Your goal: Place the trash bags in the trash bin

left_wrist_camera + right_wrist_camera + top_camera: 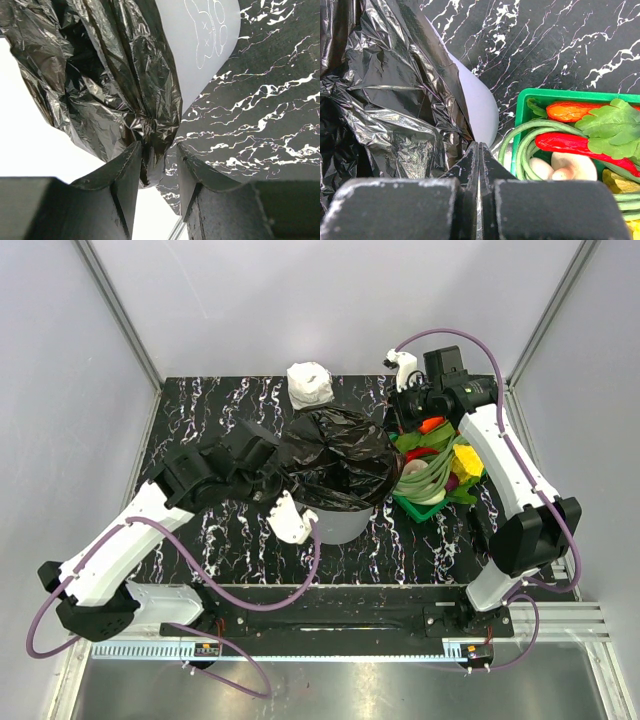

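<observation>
The black glossy trash bag (335, 455) lies spread over the top of the light-grey trash bin (345, 525) at the table's middle. My left gripper (274, 483) is at the bag's left side. In the left wrist view its jaws (159, 147) stand apart; a hanging fold of the bag (100, 75) sits between them against the left finger, and the bin wall (200, 30) shows behind. My right gripper (398, 425) is at the bag's right edge. Its fingers (479, 144) are pressed together where the bag's (385, 100) edge runs down beside the bin (482, 110).
A green basket (410, 505) of vegetables stands just right of the bin, its rim (520, 107) close to my right fingers. A small white wrapped roll (310, 383) lies behind the bin. The black marbled table top has grey walls on three sides.
</observation>
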Controlling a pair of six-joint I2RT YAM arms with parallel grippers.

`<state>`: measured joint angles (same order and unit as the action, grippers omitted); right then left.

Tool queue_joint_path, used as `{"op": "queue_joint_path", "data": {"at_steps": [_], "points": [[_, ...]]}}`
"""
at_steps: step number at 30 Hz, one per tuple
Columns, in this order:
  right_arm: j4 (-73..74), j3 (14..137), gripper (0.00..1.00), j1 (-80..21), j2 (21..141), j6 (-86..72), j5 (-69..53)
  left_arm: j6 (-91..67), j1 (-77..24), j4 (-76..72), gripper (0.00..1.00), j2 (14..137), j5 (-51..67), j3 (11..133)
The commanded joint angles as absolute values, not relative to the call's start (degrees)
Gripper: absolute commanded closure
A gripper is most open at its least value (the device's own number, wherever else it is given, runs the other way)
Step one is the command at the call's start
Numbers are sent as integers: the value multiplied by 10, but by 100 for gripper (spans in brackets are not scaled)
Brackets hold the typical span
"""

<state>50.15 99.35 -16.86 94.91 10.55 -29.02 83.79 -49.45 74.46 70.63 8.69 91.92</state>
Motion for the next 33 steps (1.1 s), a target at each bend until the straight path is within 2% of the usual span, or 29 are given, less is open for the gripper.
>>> {"op": "queue_joint_path", "data": {"at_steps": [1, 4, 10, 13, 14, 33], "points": [[479, 996, 100, -167, 940, 112, -287, 840, -491, 743, 63, 706, 104, 904], [479, 994, 100, -167, 940, 112, -288, 841, -491, 737, 67, 708, 98, 899], [480, 987, 100, -168, 935, 115, -287, 841, -491, 738, 84, 710, 108, 903], [480, 985, 100, -168, 936, 117, -288, 839, -491, 738, 99, 709, 105, 904], [479, 984, 100, -168, 936, 117, -287, 838, -491, 738, 100, 708, 105, 906], [449, 931, 100, -168, 923, 113, -286, 767, -491, 755, 100, 660, 149, 838]]}}
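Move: The gathered left edge of the black trash bag is nearly between my open left fingers, about 2 cm below the hand point and 1 cm ahead and to the right. The trash bin's middle lies some 11 cm right of that hand, 9 cm ahead and 15 cm below. From my shut right hand the bin is about 12 cm left, 8 cm back and 12 cm below. The vegetable basket is roughly 15 cm to that hand's right, level with it and 22 cm down. I dip my left hand a centimetre or two onto the bag's edge and shut my fingers to pinch the bunched film, then pull it back towards me and down, another 3 cm or so and slightly left. My right hand, still shut on the bag's other side, sinks about 3 cm beside the bin, so both sides are drawn down. ##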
